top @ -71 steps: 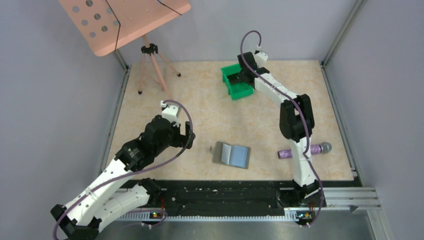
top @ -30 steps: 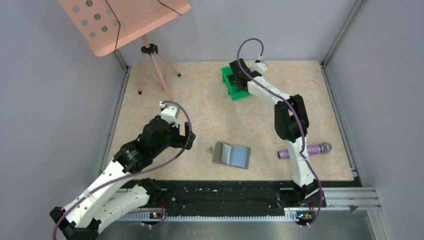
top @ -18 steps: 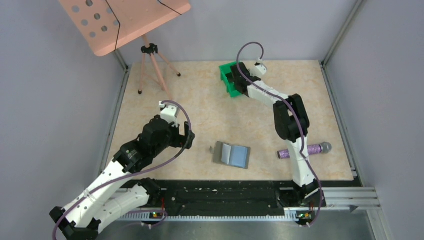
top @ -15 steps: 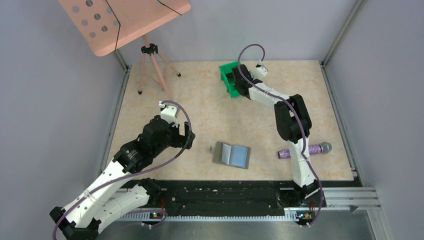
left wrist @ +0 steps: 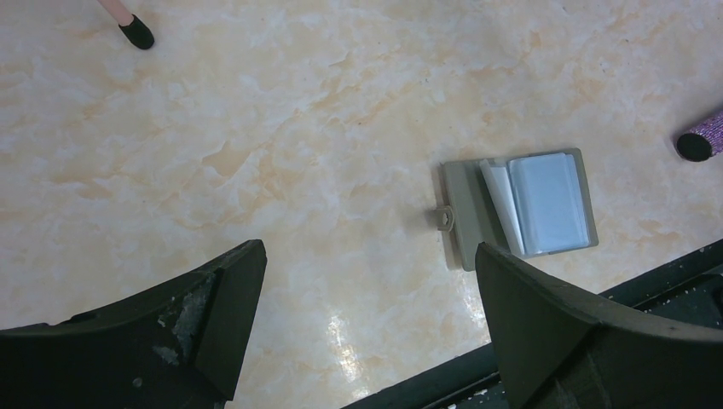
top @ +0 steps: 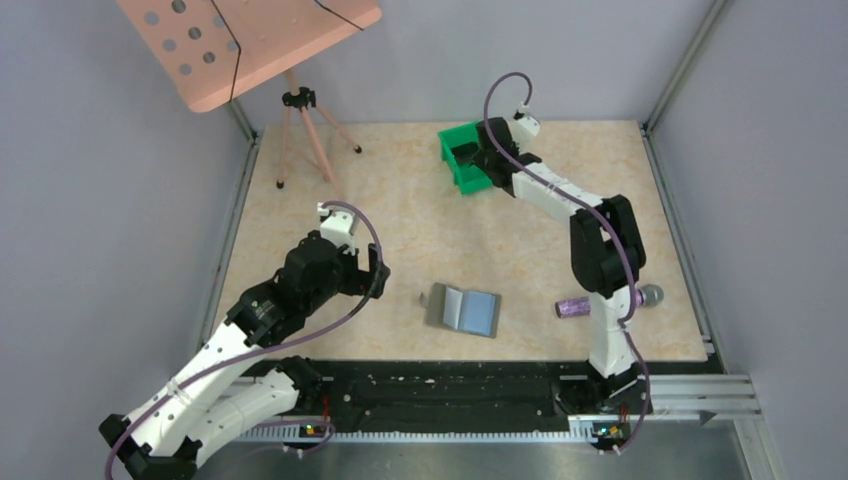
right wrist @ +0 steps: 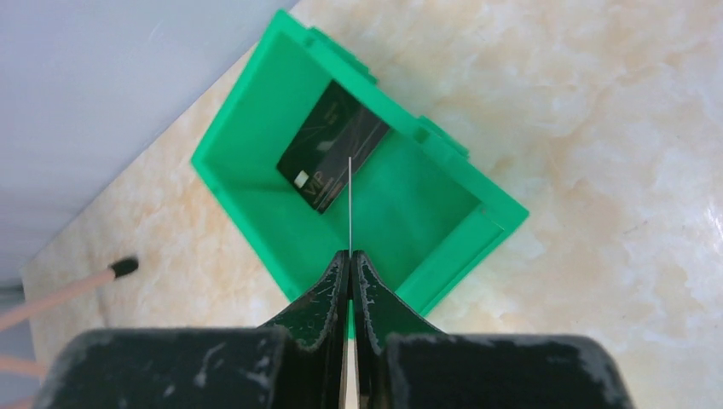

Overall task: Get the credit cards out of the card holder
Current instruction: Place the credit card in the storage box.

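The card holder (top: 463, 310) lies open on the table, grey with a light blue inner panel (left wrist: 550, 203). My left gripper (left wrist: 367, 256) hangs open above bare table just left of it, holding nothing. Far back, my right gripper (right wrist: 349, 254) is shut on a thin credit card (right wrist: 349, 204) seen edge-on, held over the green bin (right wrist: 256, 213). A black credit card (right wrist: 332, 158) lies flat on the bin's floor. In the top view the right gripper (top: 484, 160) covers part of the bin (top: 458, 150).
A purple cylinder (top: 575, 307) lies right of the card holder, partly behind the right arm. A pink perforated board on a tripod (top: 300, 100) stands at the back left; one tripod foot (left wrist: 136, 32) shows in the left wrist view. Walls enclose the table.
The right arm's elbow has moved slightly to the right and its gripper has stayed over the green bin, still pinching the card. The left arm and the card holder have not moved.
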### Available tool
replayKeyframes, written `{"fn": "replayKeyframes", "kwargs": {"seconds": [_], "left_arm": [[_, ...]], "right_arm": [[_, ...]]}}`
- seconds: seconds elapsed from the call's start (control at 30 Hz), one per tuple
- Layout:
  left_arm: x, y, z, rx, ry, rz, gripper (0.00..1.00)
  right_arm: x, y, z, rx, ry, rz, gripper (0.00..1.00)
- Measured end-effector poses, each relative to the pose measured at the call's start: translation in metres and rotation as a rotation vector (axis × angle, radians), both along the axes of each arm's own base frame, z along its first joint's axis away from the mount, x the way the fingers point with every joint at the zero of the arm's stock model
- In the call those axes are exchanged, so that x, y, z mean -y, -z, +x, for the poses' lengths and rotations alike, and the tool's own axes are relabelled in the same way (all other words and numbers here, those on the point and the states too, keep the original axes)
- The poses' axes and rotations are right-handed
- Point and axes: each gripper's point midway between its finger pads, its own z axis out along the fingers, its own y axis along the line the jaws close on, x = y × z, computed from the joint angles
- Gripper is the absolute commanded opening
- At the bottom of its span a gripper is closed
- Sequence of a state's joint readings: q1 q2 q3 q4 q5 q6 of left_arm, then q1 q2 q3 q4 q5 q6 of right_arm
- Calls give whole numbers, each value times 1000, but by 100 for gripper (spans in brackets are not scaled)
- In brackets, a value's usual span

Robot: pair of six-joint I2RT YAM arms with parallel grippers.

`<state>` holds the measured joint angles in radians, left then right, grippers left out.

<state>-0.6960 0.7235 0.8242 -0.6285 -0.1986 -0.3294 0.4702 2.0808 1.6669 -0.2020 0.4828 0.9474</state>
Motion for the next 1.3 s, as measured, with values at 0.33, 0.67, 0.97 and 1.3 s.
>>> {"fn": "replayKeyframes", "kwargs": {"seconds": [0.33,0.67,0.97,1.3], "left_arm": [[0,0,0,0,0,0,99],[0,2,0,-3,0,3,98],[1,4,1,-8,0,7,99],[1,6,2,-11,0,10,99]], "right_arm": [[0,-7,10,50,-384,-89,0],[-5,-1,42,111,-600,-169,0],[-19,24,52,97,-691,-172,0],[-23,24,60,126,-734,-142,0]]}}
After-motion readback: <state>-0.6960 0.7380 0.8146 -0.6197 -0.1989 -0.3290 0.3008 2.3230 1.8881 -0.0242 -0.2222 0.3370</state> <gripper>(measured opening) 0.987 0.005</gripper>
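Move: The right hand, with a credit card pinched edge-on and reaching out past its fingertips, has the middle of the green storage box about 12 cm ahead, 6 cm to its left and 11 cm below. The black cards already in the box lie roughly 3 cm beyond the box's middle. The card holder lies some 33 cm back, 9 cm left and 14 cm below. From the left hand the box is about 45 cm ahead, 22 cm right and 18 cm below. Turning counter-clockwise by some 40 degrees, the right hand goes forward about 6 cm and slightly left towards the storage box. It first lifts about a centimetre, then sinks to end lower than it began, bringing the held card over the cards in the box. The fingers stay shut on the card. ##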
